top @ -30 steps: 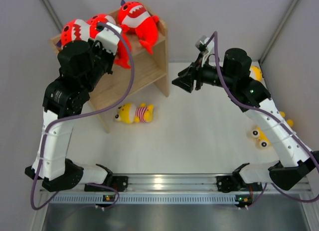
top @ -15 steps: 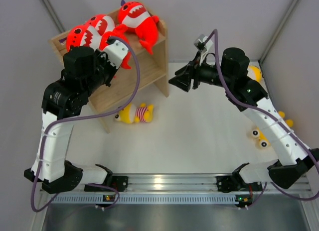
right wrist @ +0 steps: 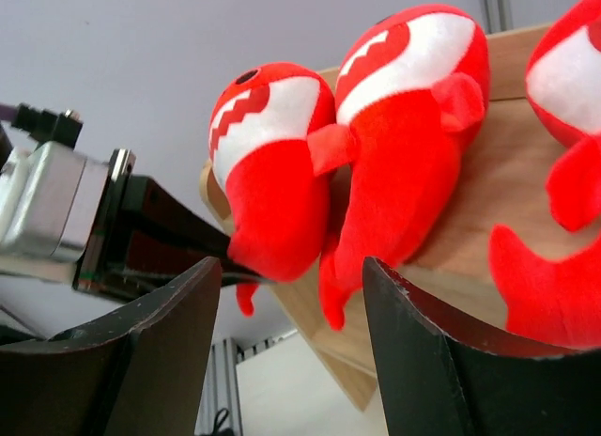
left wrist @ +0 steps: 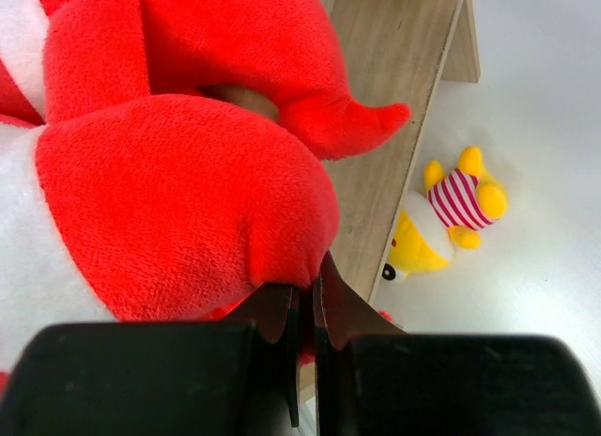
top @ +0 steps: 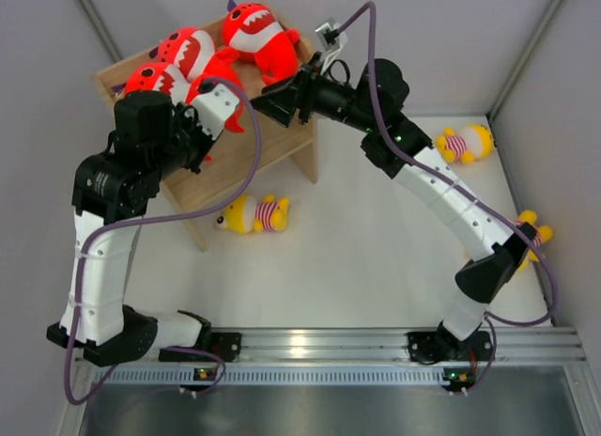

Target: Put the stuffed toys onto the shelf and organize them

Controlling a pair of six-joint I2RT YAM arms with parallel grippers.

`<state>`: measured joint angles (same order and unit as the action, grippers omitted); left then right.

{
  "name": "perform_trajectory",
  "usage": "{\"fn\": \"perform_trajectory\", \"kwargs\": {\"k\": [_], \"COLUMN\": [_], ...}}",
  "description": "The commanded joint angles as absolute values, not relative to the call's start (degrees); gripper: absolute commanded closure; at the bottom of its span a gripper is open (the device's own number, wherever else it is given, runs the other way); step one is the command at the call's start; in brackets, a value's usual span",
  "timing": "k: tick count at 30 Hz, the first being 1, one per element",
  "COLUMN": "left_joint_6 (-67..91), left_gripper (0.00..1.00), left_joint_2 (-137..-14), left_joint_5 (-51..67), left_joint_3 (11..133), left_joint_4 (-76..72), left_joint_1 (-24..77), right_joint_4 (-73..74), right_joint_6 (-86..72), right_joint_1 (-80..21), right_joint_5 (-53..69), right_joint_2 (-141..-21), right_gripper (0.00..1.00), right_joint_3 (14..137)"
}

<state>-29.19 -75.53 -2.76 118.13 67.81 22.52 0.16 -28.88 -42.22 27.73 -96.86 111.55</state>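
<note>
Three red sharks lie in a row on top of the light-wood shelf [top: 277, 140]: left [top: 155, 79], middle [top: 192, 51] and right [top: 254, 30]. My left gripper [top: 208, 112] is shut, and its tips [left wrist: 308, 276] press against the left shark's [left wrist: 178, 201] plush. Whether plush is pinched is unclear. My right gripper [top: 274, 102] hangs open at the shelf's right front, facing the left shark [right wrist: 272, 163] and middle shark [right wrist: 413, 107], holding nothing. Yellow striped dolls lie on the table: one before the shelf [top: 254, 213], one far right [top: 465, 142], one partly behind my right arm [top: 531, 231].
The shelf's [left wrist: 394, 70] lower tier shows bare wood under my left arm. Grey walls close in the table on the left, back and right. A metal rail [top: 310, 342] with both arm bases runs along the near edge.
My right arm has swung left from mid-table up to the shelf's right front, opening wider. My left gripper has drawn back towards the shelf's front, and the left and middle sharks shifted slightly.
</note>
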Motion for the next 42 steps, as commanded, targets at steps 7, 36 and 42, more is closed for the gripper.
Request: {"fn": "perform_trajectory", "kwargs": {"k": [7, 36, 42], "left_joint_6": [-29.88, -27.77, -27.60], "left_gripper": [0.94, 0.05, 0.01], "left_joint_2": [-73.92, -70.85, -65.05], "left_joint_5": [-1.15, -7.64, -9.84], "left_joint_3": [121.03, 121.99, 121.90], "left_joint_4": [67.59, 66.89, 65.39], "left_joint_1": [22.24, 22.15, 22.15], "right_joint_4": [-3.78, -11.06, -14.77], "right_joint_6": [-33.57, -44.55, -49.22], "right_joint_1": [-48.16, -52.47, -53.43], "right_joint_5": [24.26, 19.27, 10.83], "right_joint_2": [-109.07, -114.00, -114.96], "right_gripper": [0.39, 1.00, 1.00], "right_joint_3": [125.07, 125.51, 125.94]}}
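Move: The toy being placed is the leftmost red shark, lying on the shelf's left part. The left hand already pinches its tail end, so its middle is about 5 cm ahead, 5 cm to the left and 2 cm up. From the open right hand, that middle is about 15 cm to the left, level fore-and-aft and 3 cm lower. The middle shark is some 10 cm left and 5 cm ahead of the right hand, the right shark about 10 cm straight ahead, both roughly 3 cm lower. Leftward and slightly down, the right hand reaches about 11 cm to the leftmost shark's lower body, shuts its fingers there and seems to pinch the plush, then rolls some 15 degrees as it lifts a little. The left hand barely shifts until that grip closes, then opens wide, lets go of the tail and backs off about 5 cm, back, up and left. ##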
